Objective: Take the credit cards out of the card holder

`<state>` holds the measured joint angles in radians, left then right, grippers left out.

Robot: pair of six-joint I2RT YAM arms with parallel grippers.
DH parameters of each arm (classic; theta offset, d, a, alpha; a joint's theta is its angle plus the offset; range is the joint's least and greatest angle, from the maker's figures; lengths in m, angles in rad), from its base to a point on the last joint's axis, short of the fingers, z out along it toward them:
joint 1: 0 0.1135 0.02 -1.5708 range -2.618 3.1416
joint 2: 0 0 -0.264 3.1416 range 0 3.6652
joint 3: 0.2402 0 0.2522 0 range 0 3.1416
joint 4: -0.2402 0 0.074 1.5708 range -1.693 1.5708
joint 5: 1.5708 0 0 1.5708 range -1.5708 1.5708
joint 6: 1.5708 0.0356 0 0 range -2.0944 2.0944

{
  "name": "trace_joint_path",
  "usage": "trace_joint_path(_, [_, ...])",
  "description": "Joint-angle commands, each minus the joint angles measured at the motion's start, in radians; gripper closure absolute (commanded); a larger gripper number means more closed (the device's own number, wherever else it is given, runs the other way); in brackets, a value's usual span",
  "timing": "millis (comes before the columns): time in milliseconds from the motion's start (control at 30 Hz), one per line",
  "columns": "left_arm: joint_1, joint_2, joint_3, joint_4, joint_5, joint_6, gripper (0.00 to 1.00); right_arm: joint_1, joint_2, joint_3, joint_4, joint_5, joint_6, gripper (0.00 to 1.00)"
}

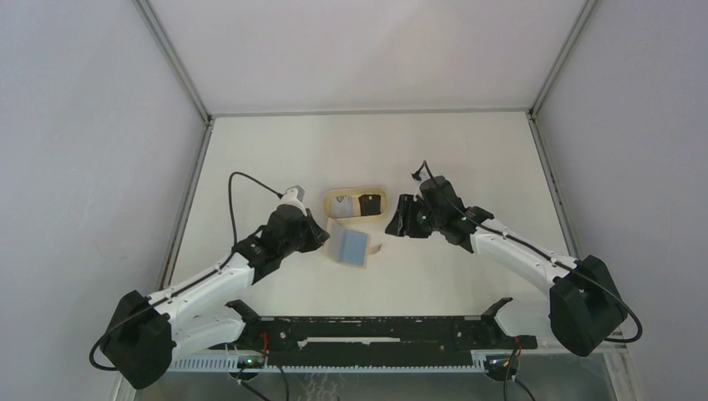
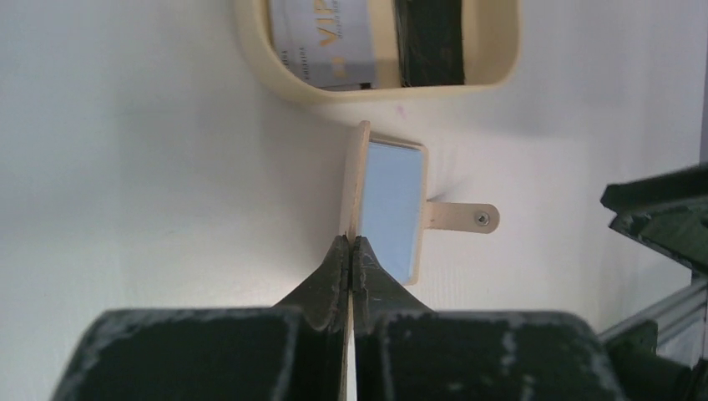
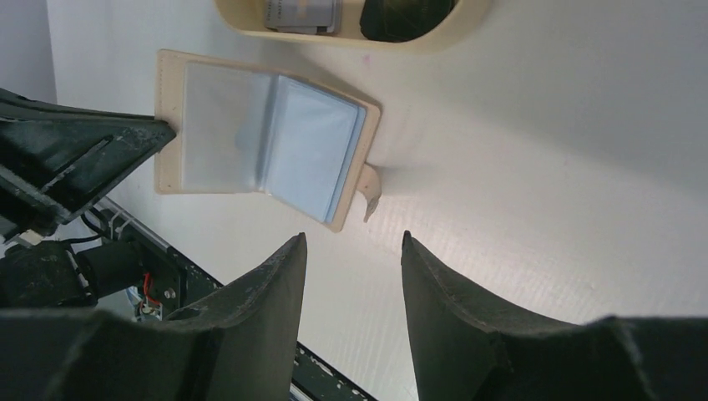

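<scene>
The tan card holder (image 1: 346,245) lies open on the table just in front of the tray, its grey-blue inside (image 2: 391,205) up and its snap tab (image 2: 464,218) sticking out. My left gripper (image 2: 351,243) is shut on the edge of one tan flap and holds it raised. In the right wrist view the holder (image 3: 259,138) shows clear pale sleeves; I cannot tell if a card is inside. A white credit card (image 2: 321,38) and a black credit card (image 2: 430,38) lie in the tray. My right gripper (image 3: 353,242) is open and empty, to the right of the holder.
The beige oval tray (image 1: 356,192) stands behind the holder; its rim also shows in the left wrist view (image 2: 401,92) and the right wrist view (image 3: 417,40). A black rail (image 1: 376,327) runs along the near table edge. Grey walls enclose the table.
</scene>
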<state>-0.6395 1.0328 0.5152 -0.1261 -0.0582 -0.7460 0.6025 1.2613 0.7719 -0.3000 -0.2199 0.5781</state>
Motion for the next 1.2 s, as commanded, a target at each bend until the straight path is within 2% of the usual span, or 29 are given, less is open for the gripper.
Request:
trace_joint_path(0, [-0.023, -0.030, -0.039, 0.054, -0.164, -0.129, 1.00, 0.012, 0.031, 0.014, 0.080, -0.033, 0.024, 0.47])
trace_joint_path(400, [-0.054, 0.000, -0.060, 0.082, -0.206, -0.160, 1.00, 0.088, 0.203, 0.049, 0.144, 0.009, 0.042, 0.55])
trace_joint_path(633, [-0.054, 0.000, -0.063, 0.080, -0.212, -0.149, 1.00, 0.089, 0.234, 0.060, 0.180, 0.021, 0.053, 0.66])
trace_joint_path(1000, [-0.055, 0.030, -0.049, 0.082, -0.203, -0.133, 1.00, 0.081, 0.281, 0.087, 0.189, 0.048, 0.039, 0.75])
trace_joint_path(1167, [-0.055, 0.039, -0.041, 0.080, -0.201, -0.130, 1.00, 0.080, 0.298, 0.089, 0.182, 0.054, 0.036, 0.76])
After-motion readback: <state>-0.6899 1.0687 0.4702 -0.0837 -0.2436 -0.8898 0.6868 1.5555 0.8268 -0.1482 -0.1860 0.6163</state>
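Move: The strap tab on the card holder's right edge lies about 5 cm left of the right hand, level with it fore and aft, and some 6 cm below. The open holder's middle is roughly 13 cm left, 1 cm ahead and 5 cm down; the tray of cards lies about 12 cm ahead and 11 cm left, some 7 cm down. The left hand, already pinching the holder's left edge, has the tab about 15 cm to its right, 2 cm back and 4 cm below. Down and to its left, the right hand closes in on the strap tab, sinking about 5.5 cm and crossing 4 cm, most of the drop coming early, while its fingers narrow from half open to about a quarter. The left hand keeps its pinch on the holder's left edge, turns it some 10 degrees counter-clockwise and lowers it about 2 cm. ##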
